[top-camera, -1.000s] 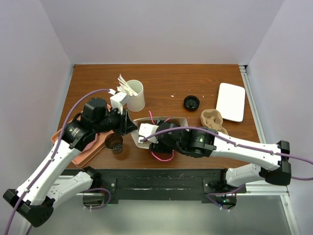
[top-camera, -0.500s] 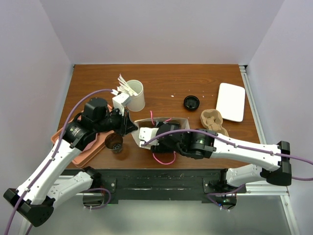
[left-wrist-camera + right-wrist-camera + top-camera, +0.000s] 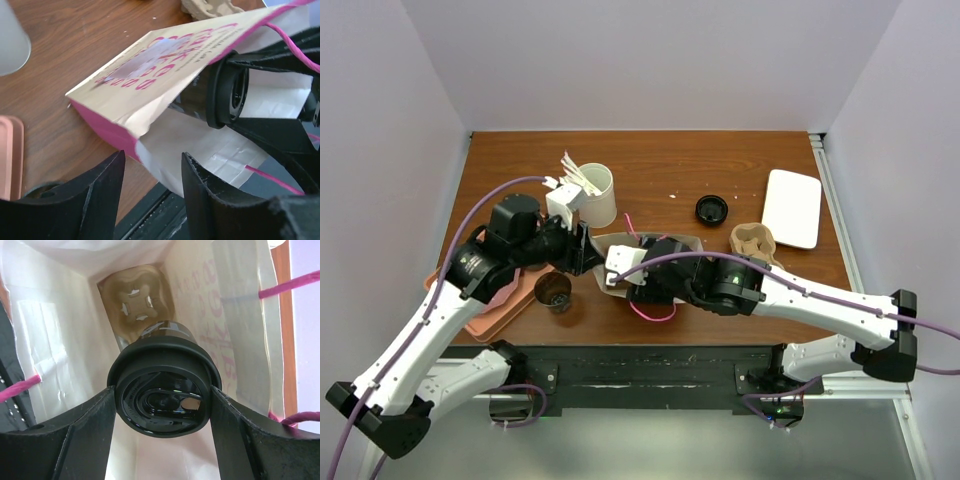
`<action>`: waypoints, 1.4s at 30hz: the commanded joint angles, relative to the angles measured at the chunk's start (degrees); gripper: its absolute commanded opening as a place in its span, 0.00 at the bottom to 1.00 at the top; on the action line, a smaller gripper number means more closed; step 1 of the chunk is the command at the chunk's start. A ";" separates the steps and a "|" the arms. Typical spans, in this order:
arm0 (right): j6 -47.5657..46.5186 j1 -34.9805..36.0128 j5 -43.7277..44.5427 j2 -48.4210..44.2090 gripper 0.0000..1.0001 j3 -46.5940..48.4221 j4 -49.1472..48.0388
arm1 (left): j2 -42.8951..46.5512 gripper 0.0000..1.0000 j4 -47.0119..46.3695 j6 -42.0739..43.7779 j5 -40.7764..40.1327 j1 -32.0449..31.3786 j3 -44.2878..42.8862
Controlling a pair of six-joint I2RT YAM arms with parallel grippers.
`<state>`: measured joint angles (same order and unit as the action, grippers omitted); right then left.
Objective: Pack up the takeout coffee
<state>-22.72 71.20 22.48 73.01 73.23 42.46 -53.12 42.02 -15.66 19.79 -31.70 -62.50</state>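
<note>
The takeout coffee (image 3: 162, 390), a dark cup with a round black lid, lies on its side inside the mouth of a paper bag (image 3: 150, 75) with pink print and pink handles. My right gripper (image 3: 162, 389) is shut on it, one finger against each side of the lid. From above, the right gripper (image 3: 632, 272) reaches into the bag (image 3: 670, 243) from the right. My left gripper (image 3: 152, 157) stands open at the bag's lower lip, near its mouth (image 3: 585, 255). A tan moulded shape (image 3: 135, 300) shows at the bag's far end.
A white cup of wooden stirrers (image 3: 595, 195) stands behind the left gripper. An open brown cup (image 3: 553, 291) sits beside a salmon tray (image 3: 495, 305). A loose black lid (image 3: 711, 209), a tan pulp carrier (image 3: 755, 245) and a white tray (image 3: 791, 207) lie to the right.
The left gripper's jaws have come apart at the bag's mouth and its wrist has shifted slightly away. The right gripper, still holding the cup, has moved a little away from the table's front edge with the bag.
</note>
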 commanded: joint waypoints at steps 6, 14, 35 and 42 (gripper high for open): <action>4.88 0.08 0.46 3.36 0.31 1.39 -4.05 | 3.46 0.46 7.99 -14.11 -8.10 -0.20 -2.54; 9.88 0.43 1.16 5.12 0.29 3.32 -4.05 | 2.59 0.36 4.39 -15.98 -5.74 -0.20 -0.17; 2.34 1.31 2.57 3.28 0.33 10.44 2.63 | 3.90 0.00 -2.55 0.28 -3.44 -0.29 3.61; 3.38 1.22 0.37 2.58 0.32 6.77 4.48 | 3.82 0.00 -3.87 -0.16 -1.60 -0.20 3.61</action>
<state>-17.74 72.40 23.97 77.14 81.71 44.99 -49.95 42.04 -17.50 15.86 -31.70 -59.00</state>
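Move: The bag's left rim edge lies almost between the left hand's parted fingers, level ahead, about 1 cm left and 2 cm below. From that hand the held coffee cup's lid is some 11 cm right and 5 cm back, the dark cup about 10 cm left, 1 cm back and 12 cm down, the white straw cup 14 cm straight ahead and 10 cm down. From the right hand the bag's middle is about 5 cm ahead, 2 cm left, 8 cm below. The left fingers close from half open to shut, pinching the bag's left rim edge, as that hand shifts about 2 cm left, turns briefly counter-clockwise, then sinks slightly. The right hand, still gripping the coffee cup by its lid in the bag's mouth, goes down and left some 2.5 cm, then climbs back nearly 5 cm. ##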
